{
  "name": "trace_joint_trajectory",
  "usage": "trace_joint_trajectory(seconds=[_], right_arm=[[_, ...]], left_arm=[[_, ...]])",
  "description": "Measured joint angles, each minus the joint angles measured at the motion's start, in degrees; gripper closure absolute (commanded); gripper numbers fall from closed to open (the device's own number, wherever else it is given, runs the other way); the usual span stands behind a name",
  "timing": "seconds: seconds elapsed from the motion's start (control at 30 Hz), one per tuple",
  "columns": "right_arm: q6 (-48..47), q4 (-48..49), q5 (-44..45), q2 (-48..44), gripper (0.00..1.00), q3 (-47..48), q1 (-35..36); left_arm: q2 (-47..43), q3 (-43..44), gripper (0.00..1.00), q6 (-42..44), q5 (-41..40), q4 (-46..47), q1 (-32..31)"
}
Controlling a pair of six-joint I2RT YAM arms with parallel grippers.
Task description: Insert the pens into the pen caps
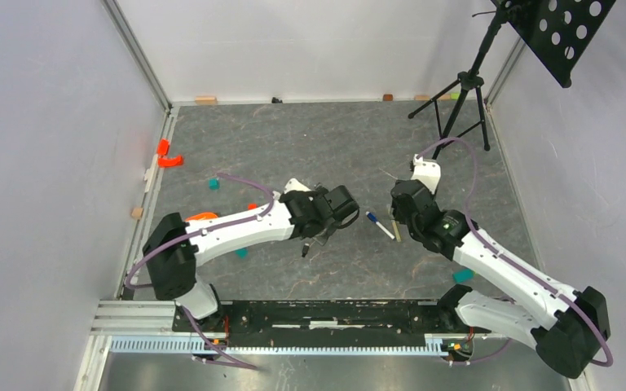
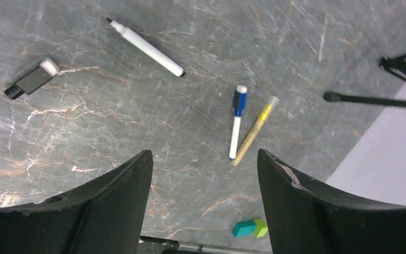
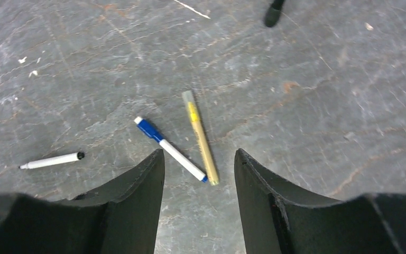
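Note:
A white pen with a blue cap (image 1: 381, 226) (image 2: 237, 124) (image 3: 170, 149) lies mid-table beside a yellow-olive pen (image 1: 396, 231) (image 2: 254, 129) (image 3: 201, 138), their near ends almost touching. Another white pen (image 2: 147, 47) (image 3: 52, 160), with a dark tip and no cap on it, lies to their left. Past it lies a short black cap-like piece with a white end (image 2: 29, 80). My left gripper (image 1: 334, 213) (image 2: 205, 153) is open above the floor, left of the pens, holding nothing. My right gripper (image 1: 407, 220) (image 3: 200, 152) is open just short of the two pens' near ends, empty.
A black tripod stand (image 1: 456, 98) is at the back right, with a leg (image 2: 375, 99) and a foot (image 3: 273, 13) showing in the wrist views. A teal-and-green block (image 1: 463, 275) (image 2: 249, 227) sits near the right arm. Red pieces (image 1: 167, 156) and a teal cube (image 1: 213, 184) lie left.

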Motion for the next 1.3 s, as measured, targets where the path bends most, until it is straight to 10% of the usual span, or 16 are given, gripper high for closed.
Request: trace_joint_trajectory(seconds=[0.97, 1.3], right_arm=[[5.77, -9.46, 5.27, -7.23, 0.48, 0.42, -1.88], [4.72, -9.86, 5.14, -7.85, 0.47, 0.39, -1.88]], left_arm=[[21.05, 6.88, 0.41, -8.15, 5.4, -2.71, 7.52], [26.62, 14.05, 0.46, 6.16, 6.78, -7.45, 8.59]])
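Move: The loose white pen lies some 5 cm ahead of my open left hand, about 2 cm to its left and 13 cm below. The black cap is around 6 cm to the left of this pen and 6 cm nearer my base; the blue-capped pen is about 12 cm to the pen's right, nearly level with it, and the yellow pen lies 3 cm farther right. From my right hand the white pen is about 16 cm left, roughly level, 14 cm below. I sink my left hand some 12 cm and ease it about 4 cm forward onto the white pen, tipping the fingers more steeply down by about 15 degrees and narrowing them partway without shutting. Near the bottom I roll the hand so its left side rises. My empty right hand clears off about 4 cm to the right, rising slightly. ##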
